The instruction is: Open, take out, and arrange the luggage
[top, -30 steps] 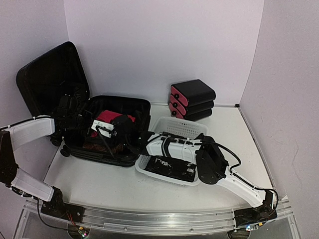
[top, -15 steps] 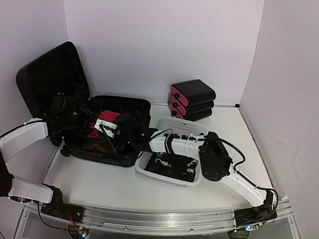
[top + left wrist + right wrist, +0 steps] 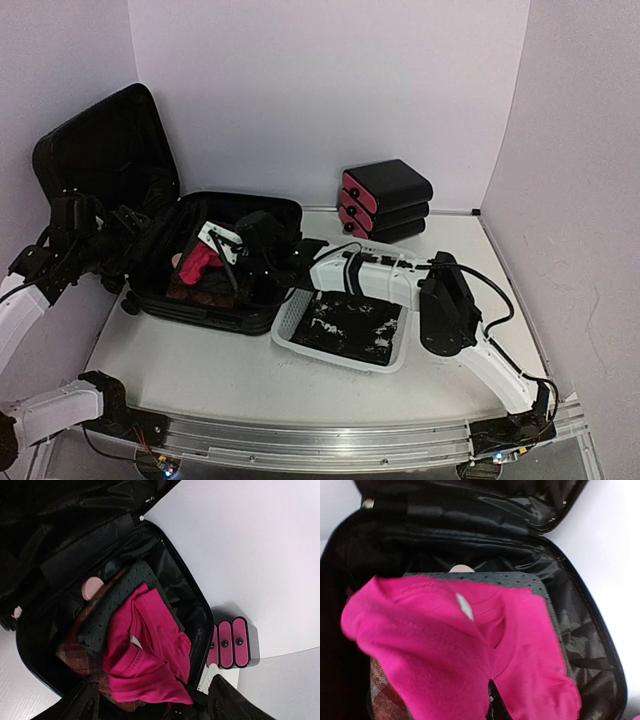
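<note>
The luggage (image 3: 222, 300) lies open at the left of the table, its lid (image 3: 100, 150) standing up behind it. Inside are a pink shirt (image 3: 197, 262), a grey dotted garment (image 3: 115, 600) and a plaid one (image 3: 75, 655). My right gripper (image 3: 218, 243) reaches into the luggage and is shut on the pink shirt (image 3: 435, 645), which bunches up around the gripper (image 3: 493, 700) and hides the fingers. My left gripper (image 3: 138, 230) hangs open by the luggage's left rim. In its wrist view the gripper (image 3: 160, 707) is above the shirt (image 3: 150, 650), holding nothing.
A white mesh basket (image 3: 335, 358) with a dark garment in it sits right of the luggage, under my right arm. A stack of black boxes with pink fronts (image 3: 385, 200) stands at the back wall. A small pink round item (image 3: 91, 586) lies by the luggage's lid-side edge.
My left gripper opened and drew back to the left, out of the luggage. The right gripper kept hold of the pink shirt, which is now bunched and partly lifted off the pile.
</note>
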`<move>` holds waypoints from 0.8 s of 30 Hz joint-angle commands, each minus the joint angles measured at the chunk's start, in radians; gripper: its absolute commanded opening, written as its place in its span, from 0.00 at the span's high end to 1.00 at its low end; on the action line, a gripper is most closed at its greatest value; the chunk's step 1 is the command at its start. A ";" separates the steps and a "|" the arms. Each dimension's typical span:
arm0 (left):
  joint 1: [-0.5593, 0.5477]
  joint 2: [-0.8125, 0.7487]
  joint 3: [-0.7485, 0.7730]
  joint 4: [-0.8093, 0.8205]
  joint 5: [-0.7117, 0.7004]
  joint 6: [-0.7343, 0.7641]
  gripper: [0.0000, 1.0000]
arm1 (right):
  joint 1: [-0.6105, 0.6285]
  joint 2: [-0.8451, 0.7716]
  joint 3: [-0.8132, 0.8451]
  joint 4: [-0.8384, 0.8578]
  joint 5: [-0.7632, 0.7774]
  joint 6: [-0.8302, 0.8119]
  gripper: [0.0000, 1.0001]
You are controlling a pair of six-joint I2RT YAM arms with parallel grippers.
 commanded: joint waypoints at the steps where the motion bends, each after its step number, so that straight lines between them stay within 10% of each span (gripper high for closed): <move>1: -0.001 -0.075 0.020 -0.037 -0.106 0.104 0.25 | -0.003 -0.147 0.097 -0.101 0.043 0.092 1.00; 24: -0.001 -0.101 -0.026 -0.056 0.013 0.098 0.26 | -0.089 -0.606 0.008 -0.566 0.006 0.201 1.00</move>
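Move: The right hand already grips the pink shirt over the open suitcase. The white basket with the dark clothes stands about 25 cm to its right, 4 cm farther out and some 11 cm lower. From the same hand, the suitcase tray's middle is about 8 cm ahead, 11 cm left and 10 cm below. The left hand is empty and has the basket roughly 47 cm to its right, 11 cm ahead and 23 cm below. Keeping its shut grip on the pink shirt, the right hand pulls it up off the grey dotted cloth, at first almost straight up, gathering speed until it has risen some 22 cm. As it climbs, it swings more and more to the right, about 12 cm towards the basket's side, and draws slightly back, the wrist turning only a little and the shirt's free part hanging from the fingers. ##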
